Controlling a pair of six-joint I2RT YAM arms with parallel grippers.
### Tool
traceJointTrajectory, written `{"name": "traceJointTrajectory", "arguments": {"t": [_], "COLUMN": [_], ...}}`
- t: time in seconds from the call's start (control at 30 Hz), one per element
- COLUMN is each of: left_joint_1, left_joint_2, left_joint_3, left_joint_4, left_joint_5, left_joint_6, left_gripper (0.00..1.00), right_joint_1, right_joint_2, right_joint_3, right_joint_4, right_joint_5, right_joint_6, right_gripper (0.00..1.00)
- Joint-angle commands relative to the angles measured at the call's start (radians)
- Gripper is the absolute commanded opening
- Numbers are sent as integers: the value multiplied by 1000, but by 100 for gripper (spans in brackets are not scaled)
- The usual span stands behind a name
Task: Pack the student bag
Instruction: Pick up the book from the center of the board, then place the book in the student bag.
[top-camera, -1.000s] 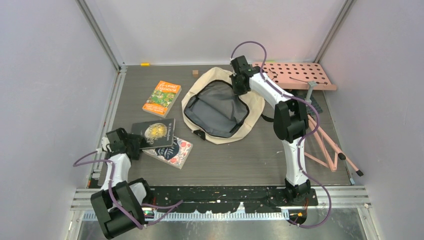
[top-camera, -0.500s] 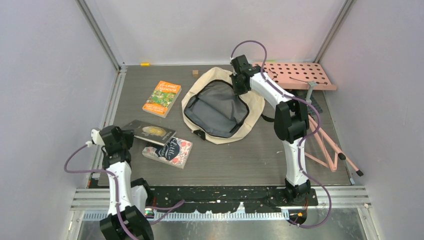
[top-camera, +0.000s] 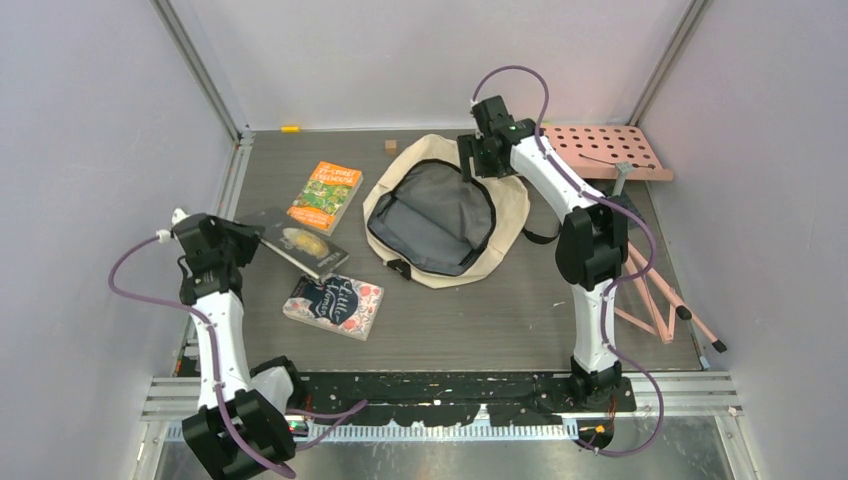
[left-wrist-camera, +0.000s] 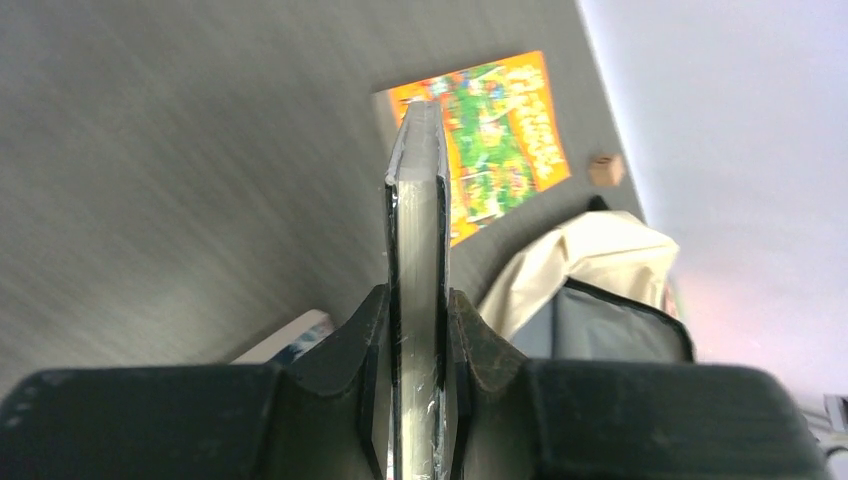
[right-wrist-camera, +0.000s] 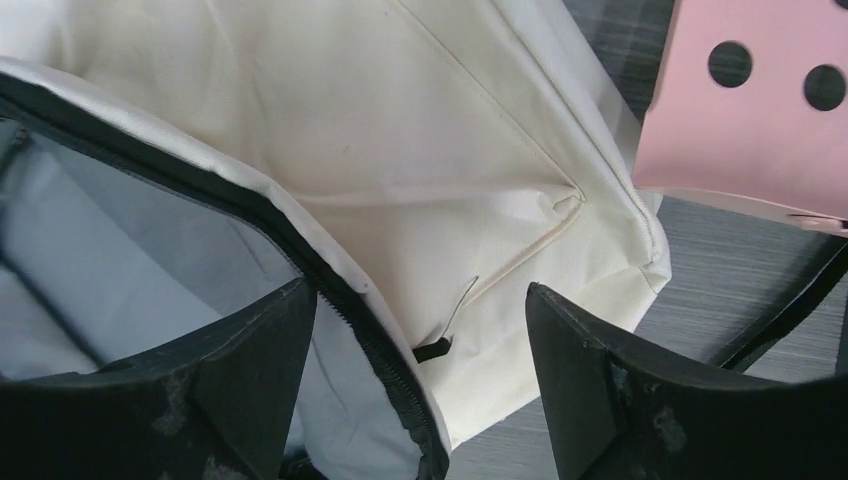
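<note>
The student bag (top-camera: 510, 205) lies flat mid-table, cream with a black zipper rim, its grey lining (top-camera: 430, 215) showing through the open mouth. My right gripper (top-camera: 478, 150) hovers open over the bag's far right rim; in the right wrist view the right gripper (right-wrist-camera: 418, 290) has the bag's (right-wrist-camera: 400, 150) zipper edge below its spread jaws, ungripped. My left gripper (top-camera: 240, 238) is shut on a dark book (top-camera: 300, 243) lifted off the table at the left. In the left wrist view the left gripper (left-wrist-camera: 417, 330) clamps that dark book (left-wrist-camera: 417, 220) edge-on.
An orange book (top-camera: 324, 196) lies far left of the bag; a floral book (top-camera: 334, 306) lies nearer the front. A pink perforated board (top-camera: 600, 150) and pink rods (top-camera: 650, 290) stand at the right. A small wooden block (top-camera: 390, 146) sits by the back wall.
My left gripper has closed on the dark book and raised it off the floral book toward the far left. My right gripper has opened, let go of the bag's rim and shifted slightly back.
</note>
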Motion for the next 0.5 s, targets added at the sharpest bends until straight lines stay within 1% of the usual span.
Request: {"name": "traceJointTrajectory", "arguments": {"t": [0.0,0.13,0.23,0.37,0.4,0.47], "left_joint_1": [-9,-41,-100,-276,-335,-413], "left_joint_2": [28,56,74,113,133,179], "left_joint_3": [168,235,247,238,232,220], "left_joint_4": [101,106,117,133,152,200], "left_joint_5": [189,245,241,143,132,111], "left_joint_6": [-5,-51,-99,-142,-156,-192], "left_gripper": [0,0,0,0,0,0], "right_joint_1": [-1,-1,0,1,2,7], "right_joint_2": [-112,-118,-92,-77,-81,-93], "right_joint_3": [106,138,138,116,95,61], "right_joint_4": [-25,-38,-55,-66,-59,-36], "right_joint_5": [-32,-105,-233,-355,-397,-441], "right_joint_6": [27,23,10,-7,-18,-32], "right_gripper": [83,84,84,84,84,85]}}
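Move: The backpack's opening, where the black book in the left hand is being taken, is about 33 cm to that hand's right and 11 cm ahead, some 15 cm below. The orange book lies roughly 14 cm ahead and 9 cm right of the left hand, the floral book about 6 cm back and 12 cm right, both some 16 cm down. From the empty right hand the opening is about 7 cm back, 7 cm left and 10 cm below. The black book, still pinched by its end in the left hand, rises about 7 cm and edges forward, then swings right towards the backpack, roughly 10 cm in all, sinking slightly at the end and turning some 20 degrees clockwise. The right hand, already open, lifts clear above the bag's far side, then drifts about 5 cm left, its left side tilting up. ##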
